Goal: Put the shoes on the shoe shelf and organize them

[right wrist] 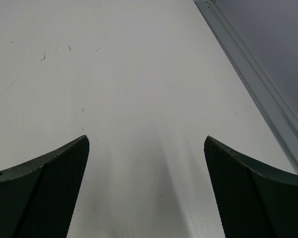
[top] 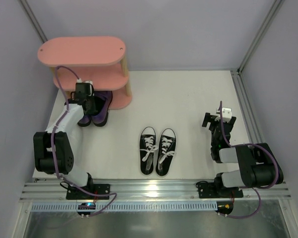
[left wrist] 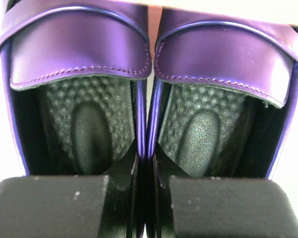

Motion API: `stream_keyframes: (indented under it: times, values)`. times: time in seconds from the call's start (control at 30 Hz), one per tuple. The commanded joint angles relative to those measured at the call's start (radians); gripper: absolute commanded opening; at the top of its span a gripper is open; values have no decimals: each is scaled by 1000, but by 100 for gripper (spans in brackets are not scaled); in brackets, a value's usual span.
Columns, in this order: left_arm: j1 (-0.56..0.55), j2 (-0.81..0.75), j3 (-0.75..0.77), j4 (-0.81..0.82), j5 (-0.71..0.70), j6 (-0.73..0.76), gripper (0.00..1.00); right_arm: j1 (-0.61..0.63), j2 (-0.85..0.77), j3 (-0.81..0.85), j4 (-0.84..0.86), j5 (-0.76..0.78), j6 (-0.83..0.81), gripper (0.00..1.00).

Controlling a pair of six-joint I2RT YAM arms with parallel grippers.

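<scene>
The pink shoe shelf (top: 82,51) stands at the far left. The dark purple glossy shoes (top: 100,112) lie side by side, toes on the shelf's lowest board, under the middle one. My left gripper (top: 88,105) is shut on their two touching inner walls; in the left wrist view the shoes (left wrist: 79,49) fill the frame and my fingers (left wrist: 114,183) pinch the inner walls (left wrist: 146,148) together. The black canvas sneakers (top: 158,150) with white laces lie as a pair mid-table. My right gripper (top: 217,120) is open and empty at the right (right wrist: 146,163). The white sneakers are out of view.
A metal rail (top: 246,109) runs along the table's right edge and shows in the right wrist view (right wrist: 253,79). The grey enclosure walls close in the left, back and right. Bare white tabletop (top: 179,99) lies between shelf and right arm.
</scene>
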Motion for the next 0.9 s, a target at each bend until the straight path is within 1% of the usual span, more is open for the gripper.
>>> stream_keyframes:
  times: [0.0,0.13,0.37,0.57,0.87]
  values:
    - [26,-24,75,309,31,11,0,-4,-12,13,77,-7,20,97]
    - [27,-5,75,373,63,6,0,-4,-12,12,77,-9,20,97]
    - [26,77,120,415,103,14,0,-4,-12,13,77,-9,20,97]
    - [26,136,169,422,110,15,0,-4,-14,12,77,-7,20,97]
    - [26,162,213,392,74,47,0,-4,-11,15,75,-9,20,97]
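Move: Straight ahead of the left hand, which still pinches the purple shoes by their adjoining inner sides, the bottom shelf's middle lies about 11 cm farther out, 1 cm right and 7 cm lower. The middle shelf's centre is equally far out, 1 cm right and some 6 cm higher. The white shoes stand roughly 12 cm back, 18 cm left and 8 cm below. From the right hand, the bottom shelf is about 15 cm ahead, 64 cm left and 5 cm below. Pushing forward about 7 cm, the left hand slides the held purple shoes toe-first farther into the gap between the bottom and middle shelves, after first dipping about 1 cm. It drifts slightly right, its fingertips tip forward and up some 5 degrees, and the fingers keep their shut pinch while the hand or shoes bear on the rack. ##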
